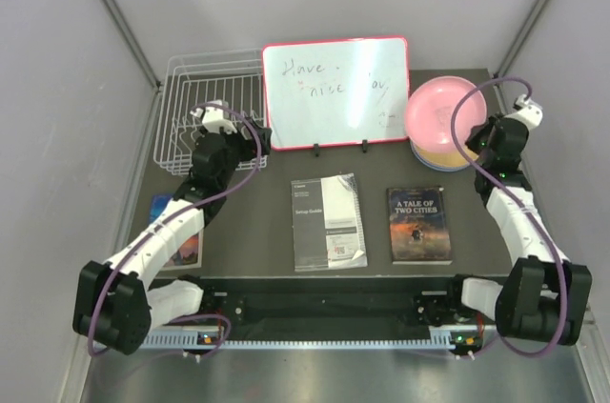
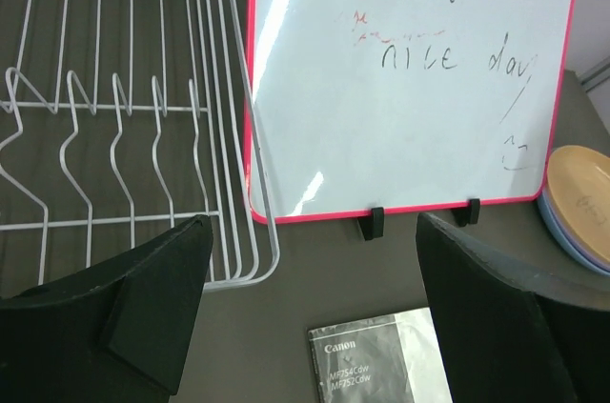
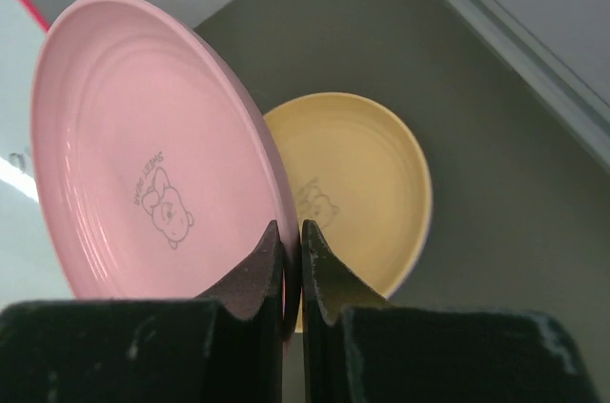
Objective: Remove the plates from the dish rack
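Note:
My right gripper (image 3: 293,243) is shut on the rim of the pink plate (image 3: 152,146), holding it tilted above the stack at the back right; it also shows in the top view (image 1: 440,113). The tan-orange plate (image 3: 357,179) lies on top of that stack, with lavender and blue rims beneath it (image 2: 572,241). The white wire dish rack (image 1: 205,112) stands at the back left and holds no plates (image 2: 114,127). My left gripper (image 2: 310,270) is open and empty, over the rack's right side.
A red-framed whiteboard (image 1: 335,90) stands upright between the rack and the plate stack. A Canon manual (image 1: 328,222) and a paperback (image 1: 418,224) lie mid-table. Another book (image 1: 181,241) lies under the left arm. Enclosure walls bound both sides.

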Tool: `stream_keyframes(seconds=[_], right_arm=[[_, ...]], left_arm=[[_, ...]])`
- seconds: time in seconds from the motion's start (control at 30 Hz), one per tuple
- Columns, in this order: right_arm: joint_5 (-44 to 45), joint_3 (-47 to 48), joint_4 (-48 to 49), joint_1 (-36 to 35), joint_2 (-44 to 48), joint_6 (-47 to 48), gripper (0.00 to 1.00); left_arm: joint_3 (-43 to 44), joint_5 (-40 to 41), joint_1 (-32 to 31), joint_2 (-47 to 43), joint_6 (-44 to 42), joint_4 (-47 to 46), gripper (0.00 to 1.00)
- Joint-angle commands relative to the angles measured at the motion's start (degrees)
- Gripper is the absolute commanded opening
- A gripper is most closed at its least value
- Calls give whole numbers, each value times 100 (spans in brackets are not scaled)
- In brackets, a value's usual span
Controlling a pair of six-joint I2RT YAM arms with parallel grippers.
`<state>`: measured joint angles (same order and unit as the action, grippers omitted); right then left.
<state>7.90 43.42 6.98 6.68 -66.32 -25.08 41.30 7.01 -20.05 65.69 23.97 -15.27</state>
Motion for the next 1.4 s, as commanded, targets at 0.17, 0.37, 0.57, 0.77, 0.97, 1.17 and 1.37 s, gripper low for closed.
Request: stream_keyframes(seconds=[0.17,0.37,0.57,0.77,0.97,1.17,1.37], right_arm=[[300,185,-40,685,-960,-181,1],[10,193,330,835,-1400,-217,2],[-227,334,365,888,-1637,-146,18],[-658,202,506,897,-1490,21,69],[-983,-105,409,809,-420,398,76],[-2187,-668,953,265,698,697,81],[-657,-1098,1313,-1333,1042,1111,86]], left_arm=[[-113,-15,-25,-83,-50,-495,91],[-122,-15,-25,-74,-120,-460,91],[-105,134,-25,-100,-296,-381,91],[-87,292,-25,-171,-471,-275,92],[53,739,-25,-136,-700,-56,92],[150,777,-25,-48,-981,-20,93],[11,688,-25,-21,-1105,24,90]])
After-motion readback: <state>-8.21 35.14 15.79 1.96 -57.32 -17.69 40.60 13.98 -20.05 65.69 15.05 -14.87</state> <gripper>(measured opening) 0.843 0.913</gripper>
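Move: Ahead and well below the right hand, which still grips the pink plate's rim, lies the plate stack with the yellow plate on top: about 5 cm farther out, 2 cm left, 12 cm down. The whiteboard's middle stands some 27 cm left of the stack and 10 cm farther out; the Tale of Two Cities book is about 22 cm nearer the base and 7 cm left of it. From the empty left hand, the stack lies about 48 cm right, 5 cm ahead and 14 cm below. Lowering the pink plate onto the stack, the right hand sinks about 10 cm while easing some 5 cm right and tipping its fingers down, then opens and lets go of the rim. It lifts clear past its starting height and sweeps left, drawing slightly back and turning counter-clockwise by roughly 30 degrees. The open left hand drifts about 3 cm left, rolling slightly. ##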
